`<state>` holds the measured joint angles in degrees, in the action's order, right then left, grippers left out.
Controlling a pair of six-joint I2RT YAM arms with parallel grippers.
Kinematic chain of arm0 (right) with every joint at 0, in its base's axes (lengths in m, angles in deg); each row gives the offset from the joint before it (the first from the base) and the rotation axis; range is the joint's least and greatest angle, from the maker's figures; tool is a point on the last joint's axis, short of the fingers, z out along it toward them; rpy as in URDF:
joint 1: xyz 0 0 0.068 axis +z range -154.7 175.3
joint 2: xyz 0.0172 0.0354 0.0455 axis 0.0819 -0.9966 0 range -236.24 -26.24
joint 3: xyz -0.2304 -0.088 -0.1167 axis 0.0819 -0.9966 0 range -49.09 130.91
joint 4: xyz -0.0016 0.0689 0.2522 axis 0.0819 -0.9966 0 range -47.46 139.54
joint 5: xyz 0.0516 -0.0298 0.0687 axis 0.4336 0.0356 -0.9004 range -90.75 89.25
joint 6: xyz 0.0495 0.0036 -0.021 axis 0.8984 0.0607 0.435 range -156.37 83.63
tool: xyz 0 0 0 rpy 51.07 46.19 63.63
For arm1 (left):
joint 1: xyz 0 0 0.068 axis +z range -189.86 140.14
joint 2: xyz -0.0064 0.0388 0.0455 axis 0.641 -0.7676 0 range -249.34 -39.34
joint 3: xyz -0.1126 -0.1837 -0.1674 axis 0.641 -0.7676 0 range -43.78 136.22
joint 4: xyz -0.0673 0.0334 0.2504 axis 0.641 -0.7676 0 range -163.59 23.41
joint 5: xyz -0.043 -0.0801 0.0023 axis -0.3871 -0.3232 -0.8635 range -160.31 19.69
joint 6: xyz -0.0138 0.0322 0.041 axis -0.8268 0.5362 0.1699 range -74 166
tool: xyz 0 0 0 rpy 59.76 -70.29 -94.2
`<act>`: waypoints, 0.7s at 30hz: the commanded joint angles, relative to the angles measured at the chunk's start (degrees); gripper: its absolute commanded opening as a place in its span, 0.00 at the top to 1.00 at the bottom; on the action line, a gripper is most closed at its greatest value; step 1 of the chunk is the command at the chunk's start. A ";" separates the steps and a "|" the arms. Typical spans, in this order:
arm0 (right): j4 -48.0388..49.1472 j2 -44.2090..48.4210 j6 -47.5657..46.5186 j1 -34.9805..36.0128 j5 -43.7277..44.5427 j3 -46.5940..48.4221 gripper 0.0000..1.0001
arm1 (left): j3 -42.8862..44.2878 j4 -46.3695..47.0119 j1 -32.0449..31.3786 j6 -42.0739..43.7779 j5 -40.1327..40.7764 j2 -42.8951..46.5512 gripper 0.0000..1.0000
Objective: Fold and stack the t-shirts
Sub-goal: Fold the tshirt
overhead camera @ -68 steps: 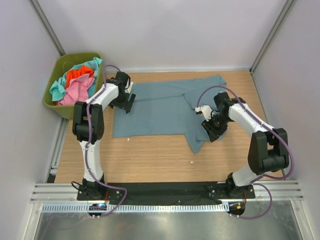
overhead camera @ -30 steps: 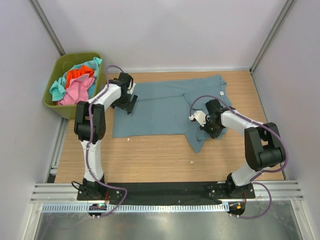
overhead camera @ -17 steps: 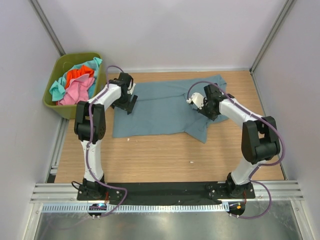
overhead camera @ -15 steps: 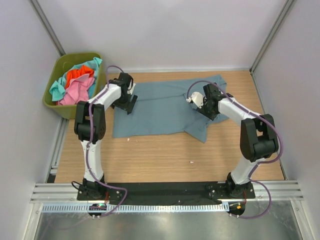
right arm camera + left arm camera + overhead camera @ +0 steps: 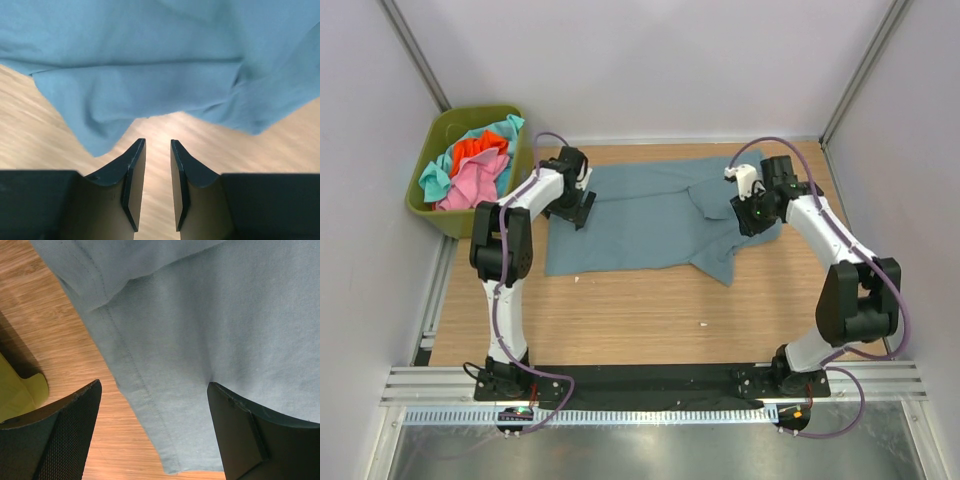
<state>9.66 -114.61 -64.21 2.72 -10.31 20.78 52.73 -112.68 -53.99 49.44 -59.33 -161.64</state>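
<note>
A slate-blue t-shirt (image 5: 640,220) lies spread on the wooden table, its right side rumpled and folded inward. My left gripper (image 5: 578,208) sits low at the shirt's left edge. In the left wrist view it (image 5: 155,430) is wide open, one finger (image 5: 60,435) over bare wood, the other (image 5: 260,435) on the cloth (image 5: 210,315), with the stitched hem between them. My right gripper (image 5: 754,214) hovers over the shirt's right side. The right wrist view shows it (image 5: 157,145) slightly open with nothing between the fingers, wood below and blue cloth (image 5: 150,60) just ahead.
An olive-green bin (image 5: 470,112) stands at the far left and holds pink (image 5: 470,185), orange-red (image 5: 480,150) and turquoise (image 5: 435,180) shirts; a corner of the bin (image 5: 20,395) shows in the left wrist view. White walls close in the table.
My right gripper pulled the shirt's lower right flap up and inward, let go of it, opened a little and moved right. The left arm has not moved.
</note>
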 commanded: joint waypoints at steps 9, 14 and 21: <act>-8.03 -11.99 21.06 -16.65 -33.93 0.62 0.67 | 0.79 0.03 -0.64 0.69 1.23 0.13 0.13; -6.79 -14.62 22.83 -16.91 -36.40 0.27 0.66 | -0.18 0.29 -0.99 1.21 2.11 0.66 0.13; -4.95 -19.28 23.35 -17.00 -35.44 1.06 0.66 | -1.24 0.21 -1.16 1.74 2.90 1.36 0.13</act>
<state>3.41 -133.37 -41.85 -14.28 -44.47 20.45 51.74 -112.68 -54.87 50.43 -57.60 -161.97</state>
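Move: The loose sleeve sticking out at the shirt's near right lies roughly 5 cm back, 6 cm to the left and 11 cm below my right hand. The folded-over flap is about 8 cm ahead of that hand and 5 cm left; the broad middle of the shirt is some 23 cm left and 3 cm ahead, both also down on the table. From my left hand the sleeve is about 29 cm to the right and 10 cm back. I bring my right hand down about 7 cm and back some 3 cm towards the loose sleeve, drifting a little right and then back left. On the way I swing the wrist through nearly 60 degrees, turning clockwise and leaning the fingers over until they point down and to the left at the sleeve. The fingers stay about a third open and stop short of the cloth. ##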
